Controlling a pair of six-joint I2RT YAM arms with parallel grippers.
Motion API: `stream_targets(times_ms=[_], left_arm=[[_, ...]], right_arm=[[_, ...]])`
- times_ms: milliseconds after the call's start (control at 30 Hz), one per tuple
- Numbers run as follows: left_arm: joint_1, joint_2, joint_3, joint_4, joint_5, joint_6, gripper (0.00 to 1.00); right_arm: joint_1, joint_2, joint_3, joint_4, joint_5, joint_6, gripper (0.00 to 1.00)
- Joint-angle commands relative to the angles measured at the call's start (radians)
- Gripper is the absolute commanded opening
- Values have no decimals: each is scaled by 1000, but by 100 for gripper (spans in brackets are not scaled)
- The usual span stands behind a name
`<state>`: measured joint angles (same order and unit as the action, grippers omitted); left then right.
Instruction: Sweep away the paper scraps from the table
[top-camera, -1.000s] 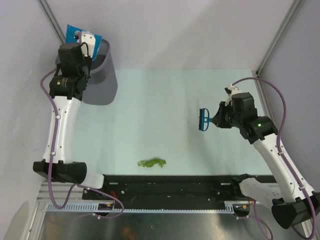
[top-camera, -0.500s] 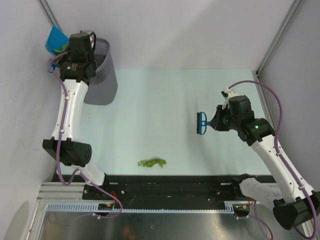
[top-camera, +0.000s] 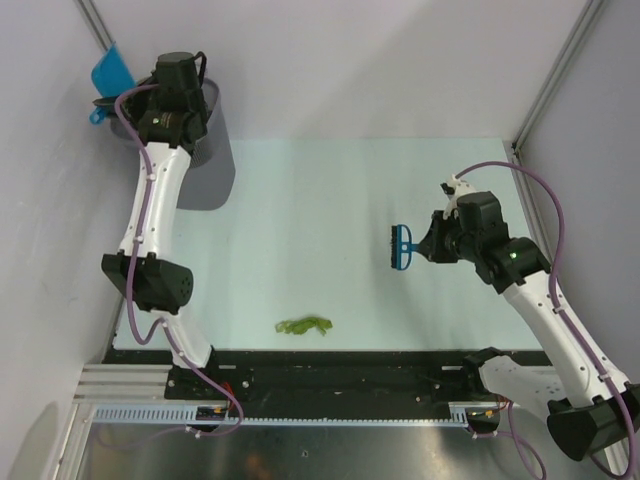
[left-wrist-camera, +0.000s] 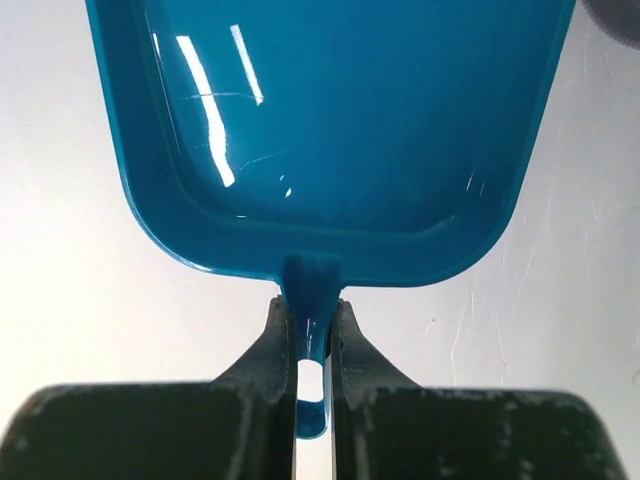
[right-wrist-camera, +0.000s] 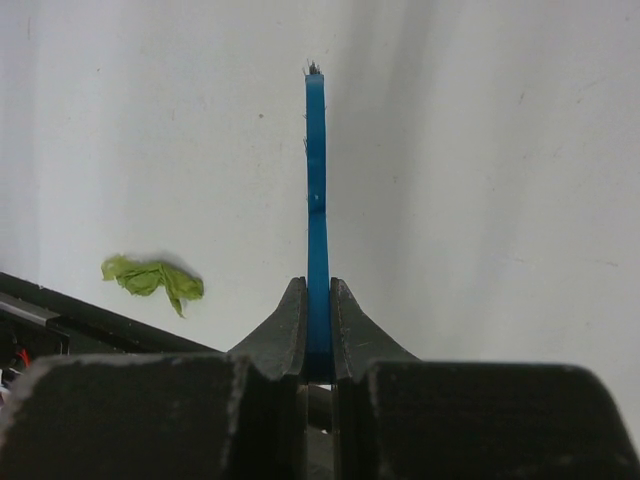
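Note:
A clump of green paper scraps (top-camera: 305, 325) (right-wrist-camera: 152, 278) lies on the pale table (top-camera: 330, 200) near its front edge, left of centre. My left gripper (top-camera: 128, 100) (left-wrist-camera: 311, 312) is shut on the handle of the blue dustpan (top-camera: 110, 72) (left-wrist-camera: 330, 120), raised at the far left by the wall, behind the wastebasket. The pan's inside looks empty. My right gripper (top-camera: 425, 245) (right-wrist-camera: 317, 300) is shut on the blue brush (top-camera: 402, 245) (right-wrist-camera: 316, 180), held over the table's right half, well apart from the scraps.
A grey mesh wastebasket (top-camera: 205, 165) stands at the table's back left corner, under my left arm. Metal frame posts run up at the back left (top-camera: 95, 25) and back right (top-camera: 555, 70). A black rail (top-camera: 340, 365) borders the table's front edge.
My left arm has swung the dustpan up and leftward toward the wall; green bits seen in it half a second ago no longer show. The right arm edged the brush slightly left.

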<state>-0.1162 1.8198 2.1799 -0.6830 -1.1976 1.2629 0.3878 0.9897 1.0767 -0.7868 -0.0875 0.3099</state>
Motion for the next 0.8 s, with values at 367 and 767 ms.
stream_targets(times_ms=[367,767], left_arm=[[-56,-36,7,197,-37,193,0],[-51,-246,-41,203,351,-206,0]], right_arm=[[43,-46,2,53,-46,-5,0],[571,217,0,337,-311,-46,0]])
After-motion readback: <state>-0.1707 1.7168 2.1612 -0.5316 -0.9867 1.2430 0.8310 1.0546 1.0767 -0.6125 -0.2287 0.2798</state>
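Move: The last green paper scrap lies about 14 cm back and 23 cm to the left of the right hand, some 18 cm below it; the table's near edge runs about 6 cm behind the scrap. From the left hand, the bin's middle is about 13 cm to the right, 5 cm farther out and 28 cm below, while the same scrap lies some 28 cm back, 38 cm to the right and 44 cm below. Towards the last scrap comes the brush, still gripped in the right hand: it barely drifts at first, then swings quickly left and back, about 15 cm in all, turning some 35 degrees counter-clockwise, without reaching it. By the bin, the left hand keeps hold of the dustpan, rises about 4 cm, shifts some 3 cm right and turns clockwise by about 15 degrees while rolling. ##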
